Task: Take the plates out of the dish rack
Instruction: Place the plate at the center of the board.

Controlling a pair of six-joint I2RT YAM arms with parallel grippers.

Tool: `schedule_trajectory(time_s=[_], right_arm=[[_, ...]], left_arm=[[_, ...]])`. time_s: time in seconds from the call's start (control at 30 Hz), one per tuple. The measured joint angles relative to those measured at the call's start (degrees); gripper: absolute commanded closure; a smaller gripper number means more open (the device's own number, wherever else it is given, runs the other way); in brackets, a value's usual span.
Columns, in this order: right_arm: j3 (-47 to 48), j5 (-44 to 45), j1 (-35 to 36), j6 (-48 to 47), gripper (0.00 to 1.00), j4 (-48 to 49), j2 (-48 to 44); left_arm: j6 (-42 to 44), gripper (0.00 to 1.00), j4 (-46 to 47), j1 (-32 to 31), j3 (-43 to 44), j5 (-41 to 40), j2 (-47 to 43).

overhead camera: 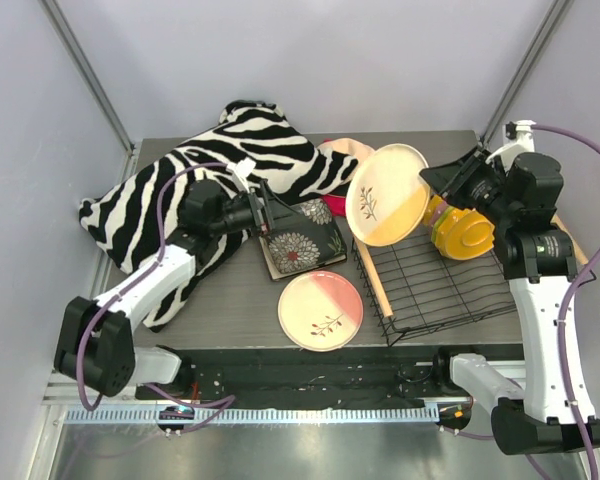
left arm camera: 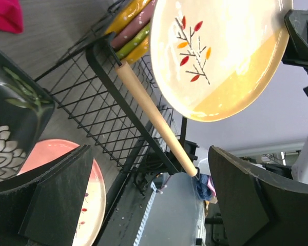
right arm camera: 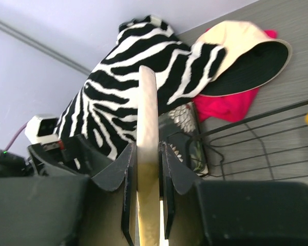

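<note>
My right gripper (overhead camera: pixel 435 183) (right arm camera: pixel 148 148) is shut on the rim of a round cream-and-yellow plate (overhead camera: pixel 387 195) (left arm camera: pixel 215 56) (right arm camera: pixel 148 97) with a branch motif. It holds the plate tilted up above the far left corner of the black wire dish rack (overhead camera: pixel 440 285) (left arm camera: pixel 118 102). Several yellow and orange plates (overhead camera: pixel 462 232) (left arm camera: pixel 133 25) stand on edge at the rack's far side. A pink-and-cream round plate (overhead camera: pixel 320 310) (left arm camera: pixel 95 200) lies on the table left of the rack. Behind it rests a dark square plate (overhead camera: pixel 300 245) (left arm camera: pixel 10 118) with a big flower. My left gripper (overhead camera: pixel 278 215) (left arm camera: pixel 149 169) hovers open over that square plate, with nothing in it.
A zebra-striped cloth (overhead camera: pixel 210 165) (right arm camera: pixel 113 87) covers the far left of the table, under my left arm. A peach hat (overhead camera: pixel 342 150) (right arm camera: pixel 246 51) on a pink cloth (right arm camera: pixel 231 107) lies behind the plates. The rack's wooden handle (overhead camera: pixel 373 285) (left arm camera: pixel 154 120) runs along its left side.
</note>
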Motion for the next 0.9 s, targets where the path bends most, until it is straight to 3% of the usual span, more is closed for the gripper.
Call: schedule_trajectory(time_s=[0.63, 0.73, 0.9], right_arm=[[-6.4, -9.6, 4.0, 8.3, 0.99, 12.8, -0.2], [-7.5, -10.0, 5.4, 8.9, 0.99, 14.5, -0.2], [-9.5, -10.1, 7.5, 9.4, 0.99, 15.2, -0.2]], left_arm=[[-13.1, 0.06, 19.7, -5.1, 0.0, -0.7, 9.8], [-15.6, 0.13, 23.0, -5.8, 0.0, -0.9, 11.2], [-19.8, 0.44, 29.0, -6.5, 0.5, -0.9, 13.2]])
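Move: The right gripper already holds the cream plate by its rim; the plate's middle is some 17 cm to the right of the open left hand, level ahead-wise and about 6 cm higher. From the left hand the dark tray lies 7 cm ahead, straight in line sideways, 24 cm below; the peach plate is 9 cm back, 4 cm right, 25 cm below. From the right hand, the left gripper waits about 24 cm left, 1 cm back and 13 cm lower. Swing the plate left about 7 cm with the right gripper, keeping its grip and turning some 15 degrees counter-clockwise, to hand it towards the left gripper. Meanwhile bring the open left gripper about 5 cm right to meet it, rolling its left side down some 15 degrees, place its fingers either side of the plate's free rim, and start closing only at the end. ##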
